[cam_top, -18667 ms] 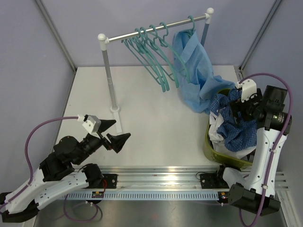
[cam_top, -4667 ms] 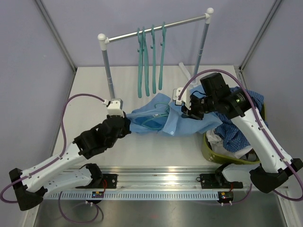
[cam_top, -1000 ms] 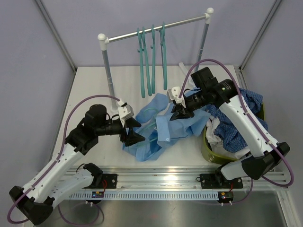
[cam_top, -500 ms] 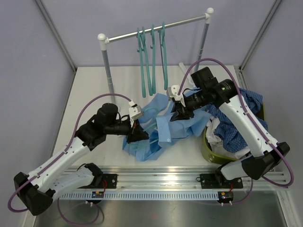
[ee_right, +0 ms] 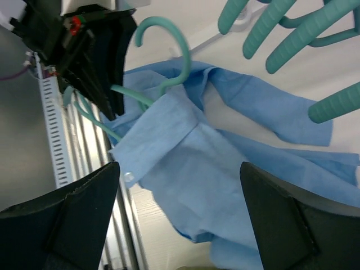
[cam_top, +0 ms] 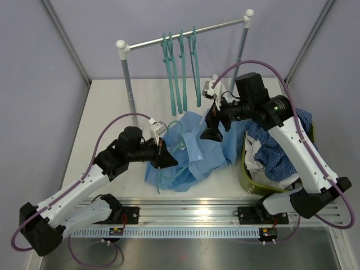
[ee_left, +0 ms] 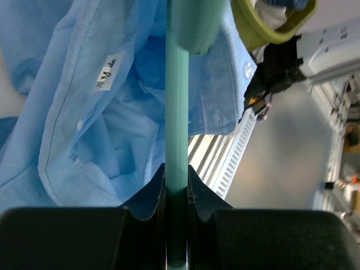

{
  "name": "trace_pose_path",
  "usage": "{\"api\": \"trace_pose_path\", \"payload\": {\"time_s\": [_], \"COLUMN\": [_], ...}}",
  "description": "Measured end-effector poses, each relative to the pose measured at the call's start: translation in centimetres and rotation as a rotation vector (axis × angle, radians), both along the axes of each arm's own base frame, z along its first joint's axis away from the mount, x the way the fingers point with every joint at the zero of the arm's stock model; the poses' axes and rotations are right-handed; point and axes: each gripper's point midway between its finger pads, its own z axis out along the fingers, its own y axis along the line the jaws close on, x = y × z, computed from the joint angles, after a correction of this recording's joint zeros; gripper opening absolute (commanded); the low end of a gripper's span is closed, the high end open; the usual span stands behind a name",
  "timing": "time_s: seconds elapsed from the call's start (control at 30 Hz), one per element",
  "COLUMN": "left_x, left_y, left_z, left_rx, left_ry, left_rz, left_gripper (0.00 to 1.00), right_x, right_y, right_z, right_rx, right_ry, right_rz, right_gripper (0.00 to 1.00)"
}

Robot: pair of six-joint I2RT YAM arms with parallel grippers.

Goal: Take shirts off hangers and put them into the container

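A plain light blue shirt [cam_top: 197,152] lies crumpled on the table with a teal hanger [cam_top: 174,140] still inside its collar. My left gripper [cam_top: 164,155] is shut on that hanger's bar [ee_left: 177,112], which runs straight out between the jaws [ee_left: 177,188]. In the right wrist view the hook [ee_right: 169,45] sticks out of the collar, beside the left gripper [ee_right: 104,67]. My right gripper [cam_top: 212,122] hangs open above the shirt [ee_right: 214,163], holding nothing [ee_right: 180,214]. The olive-green container [cam_top: 246,171] stands at the right, with a dark blue check shirt [cam_top: 281,143] and a white one [cam_top: 260,160] in it.
Bare teal hangers [cam_top: 181,67] hang from the silver rail [cam_top: 185,32] at the back, close behind my right gripper; their lower ends show in the right wrist view [ee_right: 281,28]. The container's rim [ee_left: 253,28] lies just past the shirt. The metal base rail [cam_top: 191,216] runs along the near edge.
My left gripper closed on the hanger. My right gripper let go of the shirt collar, opened wide and rose toward the back; the shirt slumped.
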Motion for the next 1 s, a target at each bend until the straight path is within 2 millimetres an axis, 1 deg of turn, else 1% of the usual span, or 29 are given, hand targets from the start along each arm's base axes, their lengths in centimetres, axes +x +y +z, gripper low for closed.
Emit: {"api": "trace_pose_path", "payload": {"time_s": [0.07, 0.13, 0.27, 0.37, 0.43, 0.5, 0.53, 0.57, 0.6, 0.63, 0.73, 0.83, 0.9, 1.0], "left_x": [0.5, 0.9, 1.4, 1.4, 1.3, 1.4, 1.4, 1.5, 1.5, 1.6, 1.7, 1.7, 1.7, 1.2], "left_y": [-0.3, -0.7, -1.6, -2.3, -2.6, -2.7, -2.7, -2.7, -2.7, -2.7, -2.5, -1.9, -1.3, 0.5], "left_z": [0.7, 1.6, 3.5, 4.4, 4.6, 4.7, 4.7, 4.7, 4.7, 4.6, 4.3, 3.4, 3.1, 3.3], "left_rx": [-0.032, -0.075, -0.162, -0.205, -0.216, -0.221, -0.221, -0.222, -0.220, -0.218, -0.200, -0.145, -0.099, -0.027], "left_ry": [0.037, 0.069, 0.124, 0.145, 0.156, 0.165, 0.166, 0.164, 0.164, 0.162, 0.141, 0.096, 0.051, -0.056], "left_rz": [0.055, 0.100, 0.147, 0.151, 0.153, 0.157, 0.161, 0.164, 0.167, 0.171, 0.173, 0.164, 0.156, 0.139], "left_gripper": [0.00, 0.00, 0.00, 0.00, 0.00, 0.00, 0.00, 0.00, 0.00, 0.00, 0.00, 0.00, 0.00, 0.00], "right_x": [-0.9, -1.6, -2.7, -2.4, -1.7, -1.2, -1.1, -1.0, -1.0, -1.0, -0.9, -0.6, 0.2, 2.4], "right_y": [0.2, 0.6, 1.6, 2.3, 2.7, 3.0, 3.1, 3.2, 3.2, 3.3, 3.3, 2.9, 1.9, -1.0], "right_z": [0.5, 0.2, -2.3, -3.9, -4.5, -4.7, -4.7, -4.7, -4.7, -4.6, -4.2, -3.7, -2.9, -1.4], "right_rx": [0.034, 0.054, 0.033, 0.006, 0.001, 0.001, 0.005, 0.009, 0.011, 0.013, 0.019, 0.026, 0.041, 0.068], "right_ry": [0.048, 0.103, 0.228, 0.282, 0.293, 0.301, 0.306, 0.306, 0.305, 0.306, 0.298, 0.278, 0.255, 0.196], "right_rz": [-0.003, -0.002, -0.005, -0.031, -0.055, -0.070, -0.073, -0.072, -0.071, -0.071, -0.072, -0.085, -0.121, -0.234], "right_gripper": [0.92, 0.91, 0.90, 0.90, 0.83, 0.66, 0.37, 0.24, 0.13, 0.00, 0.00, 0.00, 0.00, 0.00]}}
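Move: The blue shirt's raised edge lies about 4 cm to the left of the open right hand, 2 cm back and roughly 6 cm below. The empty hangers' lower ends stand some 8 cm ahead of that hand and 7 cm to its left, near its height; the container is about 27 cm to its right, 3 cm back and 20 cm below. From the left hand, already gripping the shirt's hanger, that edge lies about 12 cm right, 7 cm ahead and 5 cm above. The right hand drops about 5 cm and goes some 3 cm left onto the blue shirt's raised edge, rolling some 15 degrees, and pinches the cloth shut between its fingertips, then pulls it back to the right and forward by about 5 cm, rising a little, away from the left hand. Meanwhile the left hand keeps its grip on the hanger, first rising nearly 5 cm and going right towards the shirt edge with its fingertips tipping up, then drawing back left about 3 cm against the right hand's pull. ##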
